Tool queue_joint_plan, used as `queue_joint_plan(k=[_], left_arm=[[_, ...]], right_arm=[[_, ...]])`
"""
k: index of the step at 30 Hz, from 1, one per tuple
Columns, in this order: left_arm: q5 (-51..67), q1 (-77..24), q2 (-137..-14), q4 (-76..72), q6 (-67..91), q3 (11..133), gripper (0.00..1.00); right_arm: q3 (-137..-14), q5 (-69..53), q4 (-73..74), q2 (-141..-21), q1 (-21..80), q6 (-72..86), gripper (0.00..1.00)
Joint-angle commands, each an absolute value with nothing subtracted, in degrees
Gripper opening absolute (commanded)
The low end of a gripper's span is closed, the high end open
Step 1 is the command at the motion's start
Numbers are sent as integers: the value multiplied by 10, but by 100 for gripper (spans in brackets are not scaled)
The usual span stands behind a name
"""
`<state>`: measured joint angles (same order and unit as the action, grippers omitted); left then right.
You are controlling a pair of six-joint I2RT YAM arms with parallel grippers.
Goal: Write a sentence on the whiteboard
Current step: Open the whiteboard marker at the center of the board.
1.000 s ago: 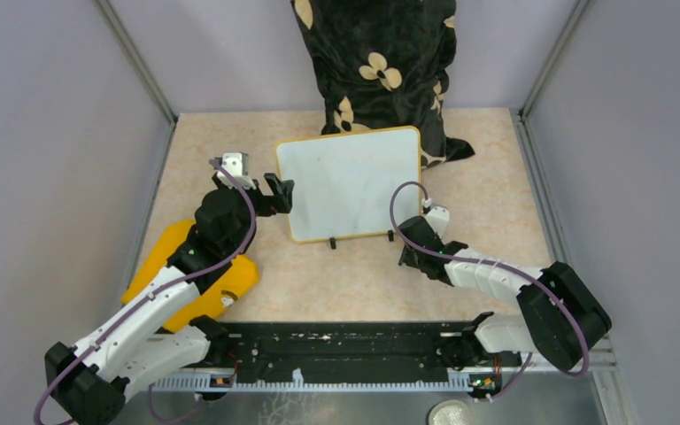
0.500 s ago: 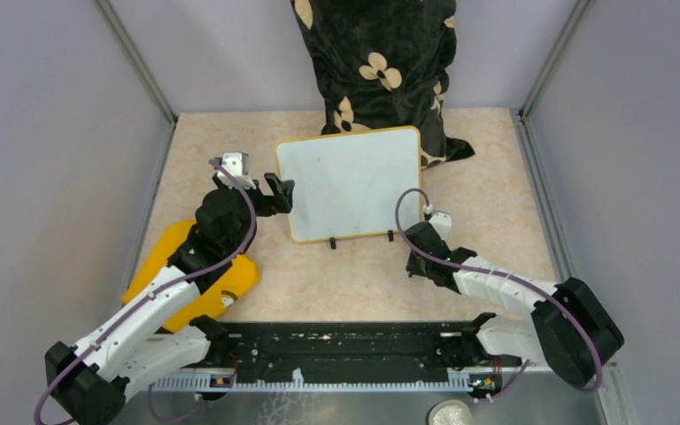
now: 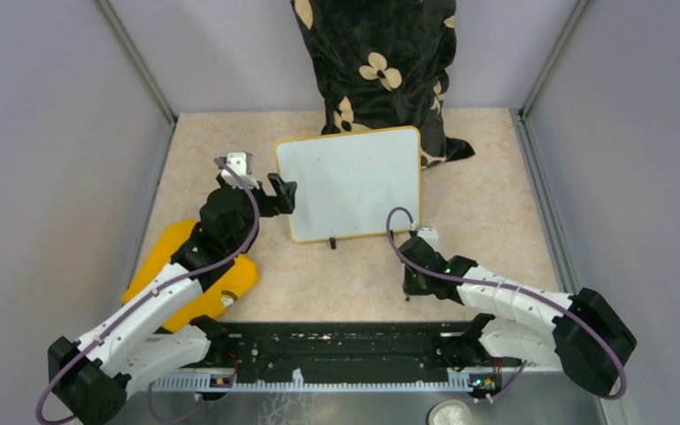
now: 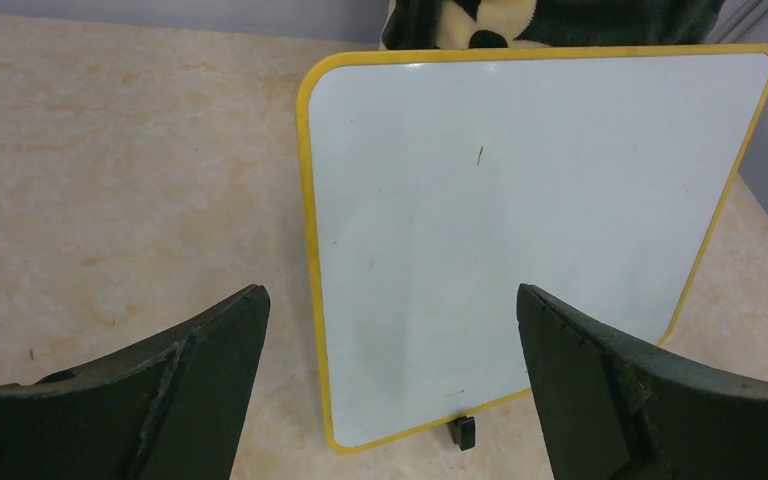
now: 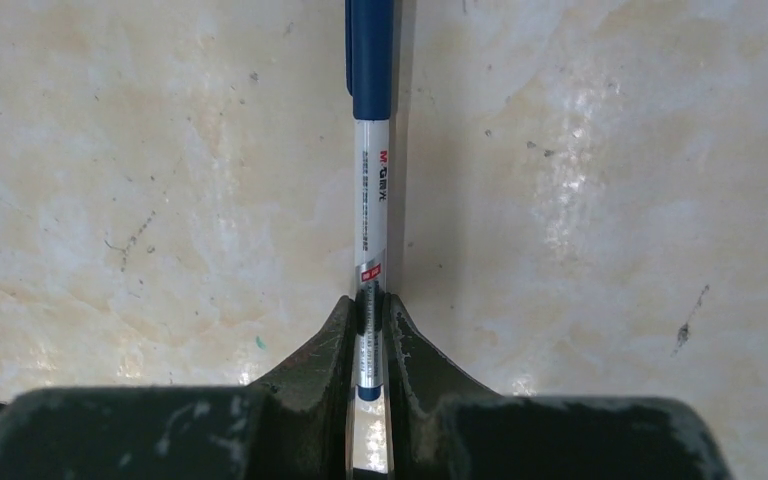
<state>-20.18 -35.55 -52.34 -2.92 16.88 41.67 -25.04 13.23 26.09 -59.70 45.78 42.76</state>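
Note:
The whiteboard point(image 3: 350, 181) stands tilted at the back middle, white with a yellow rim and a black foot point(image 3: 332, 242). Its face is blank; no sentence shows on it. It fills the left wrist view point(image 4: 520, 230), with only a tiny dark speck. My left gripper point(image 3: 282, 193) is open and empty, its jaws wide apart just in front of the board's left edge point(image 4: 390, 300). My right gripper point(image 3: 412, 282) is in front of the board's lower right corner, pointing down at the table. It is shut on a white marker with a blue cap point(image 5: 371, 150), jaws point(image 5: 371, 305) tight on the barrel.
A yellow cloth point(image 3: 241, 276) lies at the left under my left arm. A black flowered fabric point(image 3: 376, 62) hangs behind the board. A black rail point(image 3: 336, 341) runs along the near edge. Grey walls close in both sides.
My right gripper has moved nearer and slightly left with the marker, away from the board's lower right corner. My left gripper has shifted only slightly.

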Motion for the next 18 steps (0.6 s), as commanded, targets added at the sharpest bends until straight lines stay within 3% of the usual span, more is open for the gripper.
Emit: queue_joint_plan(k=[1, 9, 11, 15, 18], left_arm=[[-196, -357, -527, -29, 169, 435, 99], [-203, -357, -529, -29, 166, 435, 99], [-203, -357, -529, -29, 165, 435, 99], [-203, -357, -529, -29, 166, 435, 99], [-200, -357, -530, -29, 167, 436, 99]], right_arm=[[-298, 140, 254, -627, 472, 405, 0], [-339, 127, 239, -699, 487, 369, 3], [-338, 127, 240, -693, 487, 368, 12], [-342, 139, 253, -663, 486, 365, 41], [-355, 149, 270, -652, 487, 355, 48]])
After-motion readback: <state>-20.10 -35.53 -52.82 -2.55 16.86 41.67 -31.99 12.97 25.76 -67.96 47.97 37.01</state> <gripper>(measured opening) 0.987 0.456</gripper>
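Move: The right hand already pinches the marker near its plain end, down at the table; the marker's middle is about 5 cm ahead of it, 2 cm left and roughly level, and the bare spot it is taken to is about 1 cm ahead and 2 cm left. The black clip lies some 14 cm ahead and 4 cm left, the whiteboard's middle 26 cm ahead and 12 cm left. From the left hand the marker lies about 10 cm back, 22 cm right and 26 cm down. Still pinching the marker near its plain end, the right hand carries it low over the bare table about 2.5 cm left and 1 cm forward, towards the whiteboard's near edge, swinging a few degrees counter-clockwise. There it halts, the fingers spread to nearly half open and let go, and the hand starts to rise by about half a centimetre, fingers still straddling the marker's plain end. ##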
